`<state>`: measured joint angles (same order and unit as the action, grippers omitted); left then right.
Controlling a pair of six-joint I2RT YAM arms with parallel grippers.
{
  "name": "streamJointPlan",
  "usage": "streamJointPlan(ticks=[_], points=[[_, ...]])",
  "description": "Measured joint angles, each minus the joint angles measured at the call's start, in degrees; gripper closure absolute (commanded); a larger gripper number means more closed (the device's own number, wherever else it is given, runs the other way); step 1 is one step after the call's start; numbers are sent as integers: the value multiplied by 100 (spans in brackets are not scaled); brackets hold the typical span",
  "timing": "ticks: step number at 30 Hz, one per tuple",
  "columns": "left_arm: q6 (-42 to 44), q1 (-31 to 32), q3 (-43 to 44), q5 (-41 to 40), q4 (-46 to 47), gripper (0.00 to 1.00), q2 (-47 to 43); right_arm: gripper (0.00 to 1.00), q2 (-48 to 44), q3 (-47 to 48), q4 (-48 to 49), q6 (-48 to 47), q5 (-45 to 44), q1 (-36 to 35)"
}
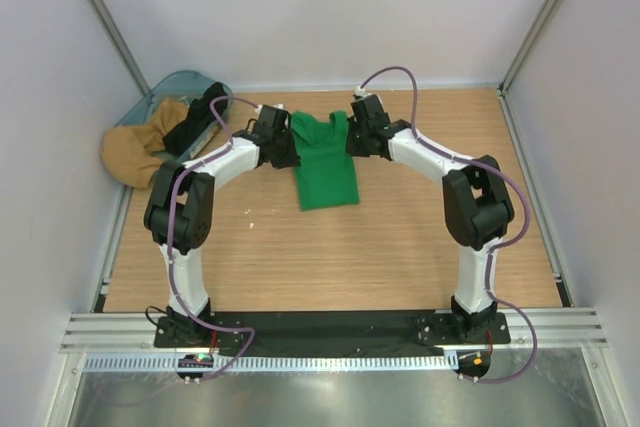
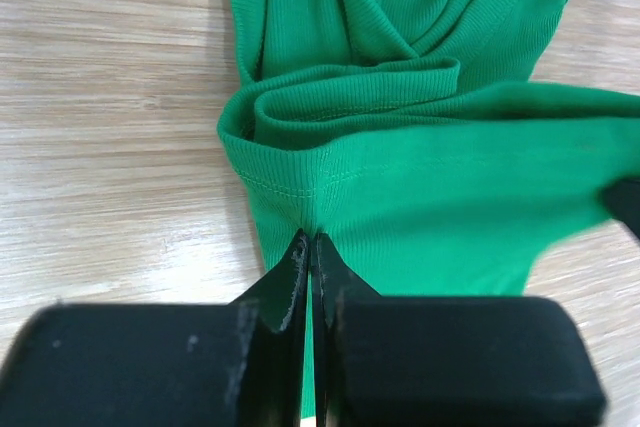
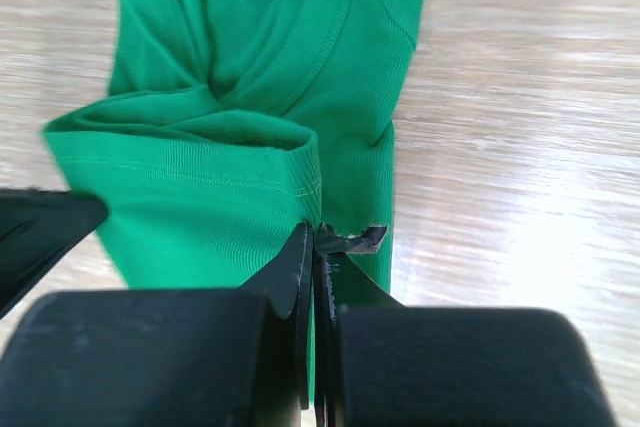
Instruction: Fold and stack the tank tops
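The bright green tank top (image 1: 326, 175) lies in the far middle of the wooden table, its far end folded over and bunched. My left gripper (image 1: 284, 143) is at its left far corner and my right gripper (image 1: 352, 137) at its right far corner. In the left wrist view the left gripper (image 2: 308, 238) is shut on the stitched hem of the green tank top (image 2: 430, 197). The right wrist view shows the right gripper (image 3: 315, 232) shut on the hem of the same top (image 3: 200, 197). A black garment (image 1: 196, 123), apparently the black tank top, lies at the far left.
A blue basket (image 1: 182, 81) sits in the far left corner with a tan cloth (image 1: 135, 153) spilling out of it beside the black garment. White walls enclose the table (image 1: 400, 247) on three sides. A small white speck (image 1: 251, 225) lies on the wood.
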<state>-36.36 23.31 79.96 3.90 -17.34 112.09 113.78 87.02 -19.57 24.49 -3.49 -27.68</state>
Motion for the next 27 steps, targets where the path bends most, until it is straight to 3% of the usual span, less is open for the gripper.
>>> streamJointPlan(ticks=[7,15,17,19,21,24,27], points=[[122,68,22,-83,22,100,-61,99,-426,-162,146,-20,-179,0],[238,72,546,-221,-28,98,223,99,142,190,20,-20,-442,2],[249,72,730,-332,-96,90,398,85,422,398,-44,-17,-501,13],[289,72,870,-409,-144,68,579,63,651,560,-98,0,-562,28],[293,70,890,-439,-188,51,710,51,752,546,-149,52,-623,55],[289,72,776,-479,-260,39,756,48,656,280,-66,83,-673,81],[273,72,474,-492,-219,34,590,46,391,-118,-22,114,-667,96]])
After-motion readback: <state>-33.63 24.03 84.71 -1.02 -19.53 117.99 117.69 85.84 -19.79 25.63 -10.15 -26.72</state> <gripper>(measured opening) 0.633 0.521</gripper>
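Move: Both hands hold a pinched side corner of the green tank top's folded-over edge, the left some 3 cm above the table, the right about 5. Each corner's laying spot is about 3 cm ahead of its hand and 3 to 5 cm below. From the left hand, the bunched shoulders lie about 9 cm ahead and 7 cm to the right; from the right hand, the near folded end's middle lies about 12 cm back and 4 cm left. Up first, with the corners still pinched, the right hand rising about 3 cm and the left half that; both then swing forward a few centimetres and down towards the table, opening wide as they sink to release the edge. Still low, they ease back about 2 cm, the right also drifting right, with their open fingers astride the cloth's sides. ##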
